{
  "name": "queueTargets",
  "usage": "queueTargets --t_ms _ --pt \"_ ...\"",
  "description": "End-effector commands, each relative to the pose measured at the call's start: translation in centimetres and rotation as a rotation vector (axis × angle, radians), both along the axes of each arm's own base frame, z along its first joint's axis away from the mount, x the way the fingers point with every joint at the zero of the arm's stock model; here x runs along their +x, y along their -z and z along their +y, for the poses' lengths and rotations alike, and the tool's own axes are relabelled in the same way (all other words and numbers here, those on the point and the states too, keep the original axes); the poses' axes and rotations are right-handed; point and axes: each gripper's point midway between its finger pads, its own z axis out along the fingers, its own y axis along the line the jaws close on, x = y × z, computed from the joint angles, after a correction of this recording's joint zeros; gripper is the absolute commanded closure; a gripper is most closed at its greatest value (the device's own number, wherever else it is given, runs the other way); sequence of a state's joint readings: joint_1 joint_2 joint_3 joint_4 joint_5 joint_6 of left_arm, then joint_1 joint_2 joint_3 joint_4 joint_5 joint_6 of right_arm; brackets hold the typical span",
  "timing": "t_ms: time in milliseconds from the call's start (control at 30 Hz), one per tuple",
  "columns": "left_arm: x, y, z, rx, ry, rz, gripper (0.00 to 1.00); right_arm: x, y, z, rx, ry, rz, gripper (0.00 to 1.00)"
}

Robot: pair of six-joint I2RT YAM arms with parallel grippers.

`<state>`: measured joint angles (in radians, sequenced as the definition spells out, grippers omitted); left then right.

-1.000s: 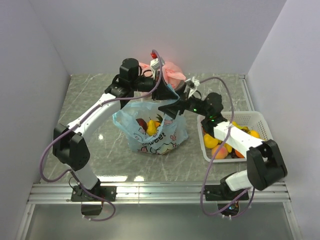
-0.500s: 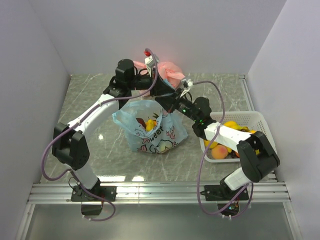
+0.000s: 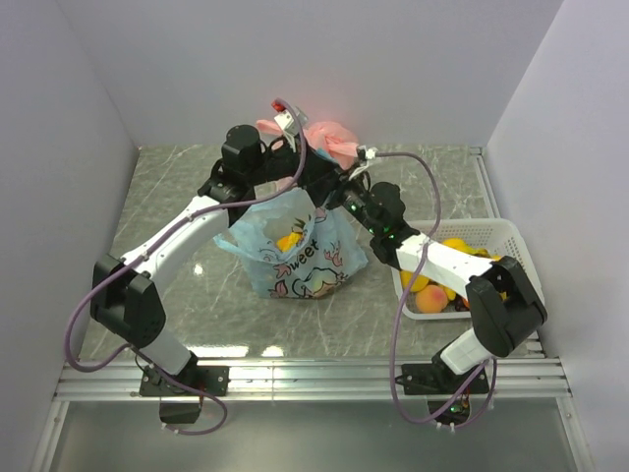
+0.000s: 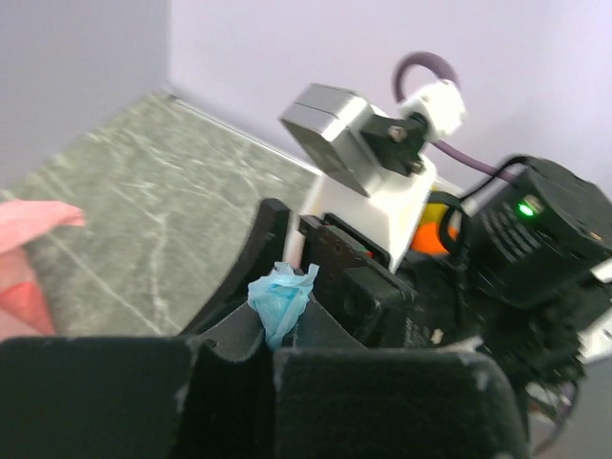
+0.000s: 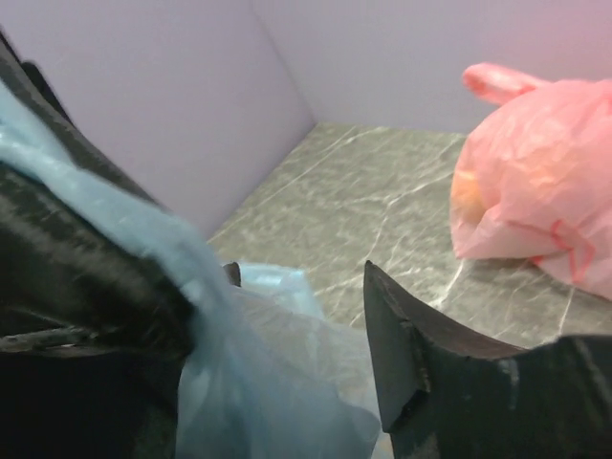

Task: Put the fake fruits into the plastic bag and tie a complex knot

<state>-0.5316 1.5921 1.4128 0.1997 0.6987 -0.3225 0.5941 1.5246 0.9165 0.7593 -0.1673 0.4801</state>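
Note:
The light-blue plastic bag [image 3: 300, 261] stands mid-table with yellow and orange fake fruits [image 3: 289, 241] showing inside. My left gripper [image 3: 307, 180] hangs above the bag's mouth. In the left wrist view it [image 4: 271, 337] is shut on a bunched blue handle [image 4: 281, 296]. My right gripper [image 3: 339, 194] sits just right of it, at the bag's top. Its jaws [image 5: 301, 277] stand open, and blue bag film [image 5: 258, 382] lies loosely between them and hides most of the left finger. More fake fruits [image 3: 432, 293] lie in the white basket [image 3: 509, 236].
A knotted pink-orange bag [image 3: 329, 138] rests at the back wall, right behind both grippers, and shows close by in the right wrist view [image 5: 535, 191]. The basket fills the right side of the table. Walls close in the left, back and right.
My right gripper has shifted only slightly at the bag's top. The left gripper has shifted left with the handle, and the bag has been drawn up taller.

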Motion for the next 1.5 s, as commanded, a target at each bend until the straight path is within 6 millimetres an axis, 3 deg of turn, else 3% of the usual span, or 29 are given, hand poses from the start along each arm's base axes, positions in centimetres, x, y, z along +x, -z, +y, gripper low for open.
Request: queueTargets --t_ms 0,33,133,200,333,433,600,700,733,833,900,1000,1033,1200,1267,1300,1367,1400,1467 --pt "-2.2 -1.0 -1.0 -0.02 0.002 -0.031 1.0 1.7 -4.0 -0.1 0.056 0.123 -0.072 0.43" --pt "-2.5 -0.8 -1.1 -0.024 0.006 -0.021 1.0 1.7 -3.9 0.1 0.045 0.127 -0.073 0.55" --pt "-2.5 -1.6 -1.0 -0.044 -0.001 -0.031 1.0 2.1 -2.3 0.6 0.012 0.123 -0.048 0.75" --pt "-2.5 -2.5 -0.9 -0.058 -0.003 -0.047 1.0 1.7 -0.2 1.0 -0.026 0.092 -0.034 0.86" --pt "-2.1 -3.8 -0.4 -0.085 -0.011 -0.065 1.0 -0.6 3.5 2.0 -0.094 -0.034 -0.038 0.9" --pt "-1.7 -5.0 0.0 -0.113 -0.016 -0.08 1.0 -2.5 7.9 1.9 -0.16 -0.103 0.01 0.91" --pt "-1.6 -5.5 0.3 -0.13 -0.008 -0.082 1.0 -4.1 12.1 1.3 -0.228 -0.147 0.054 0.92" --pt "-1.8 -5.3 0.4 -0.124 -0.002 -0.082 1.0 -4.5 12.7 1.0 -0.246 -0.17 0.061 0.85" --pt "-1.9 -5.2 0.3 -0.119 0.007 -0.081 1.0 -4.6 12.7 1.0 -0.245 -0.179 0.063 0.73" --pt "-2.3 -4.9 0.1 -0.113 0.031 -0.068 1.0 -4.1 11.7 0.7 -0.235 -0.197 0.063 0.5" --pt "-2.4 -4.7 0.1 -0.105 0.041 -0.064 1.0 -4.1 10.4 0.7 -0.216 -0.235 0.04 0.5" --pt "-2.6 -4.6 0.0 -0.105 0.057 -0.064 1.0 -3.9 8.6 0.2 -0.188 -0.244 -0.011 0.83" --pt "-2.8 -4.7 0.0 -0.108 0.062 -0.064 1.0 -4.0 8.3 0.2 -0.183 -0.256 -0.022 0.99" --pt "-2.6 -5.6 0.3 -0.115 0.049 -0.087 0.99 -5.3 9.0 0.0 -0.203 -0.324 -0.02 1.0" --pt "-2.6 -5.6 0.9 -0.084 0.05 -0.089 0.66 -6.1 8.7 -0.2 -0.193 -0.348 -0.027 1.0" --pt "-2.0 -5.1 2.0 -0.057 0.023 -0.074 0.37 -6.4 8.6 -0.2 -0.193 -0.357 -0.03 1.0" --pt "-1.3 -4.2 3.7 -0.024 -0.014 -0.06 0.25 -6.7 8.2 -0.3 -0.189 -0.366 -0.041 1.0" --pt "-0.6 -4.1 5.6 -0.009 -0.05 -0.067 0.21 -6.8 7.9 -0.3 -0.187 -0.367 -0.051 1.0" --pt "-0.7 -1.5 7.4 0.06 -0.036 -0.035 0.19 -7.0 7.5 -0.4 -0.181 -0.38 -0.061 1.0"
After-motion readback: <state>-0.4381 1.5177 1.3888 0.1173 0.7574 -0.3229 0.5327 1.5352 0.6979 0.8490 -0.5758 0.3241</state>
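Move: The blue plastic bag's gathered neck hangs from the left fingers and is practically at the right hand's half-open pads, about 1 cm farther out and 2 cm to the left. From the left hand that stretch lies some 7 cm lower, 2 cm back and 2 cm right. From the right hand, the yellow fruit inside is about 9 cm left, 4 cm back and 20 cm down; the pink bag is roughly 20 cm ahead, 4 cm left and 19 cm below. The bag's neck, still pinched at its tip by the left hand, is gripped by the right fingers, which then travel some 9 cm down and 3 cm back towards the fruit, part about halfway near the bottom, shut fully on the neck and draw back 3 cm more, turning about 20 degrees counter-clockwise. The left hand dips slightly, then opens wide, lets go and pulls off to the left. ##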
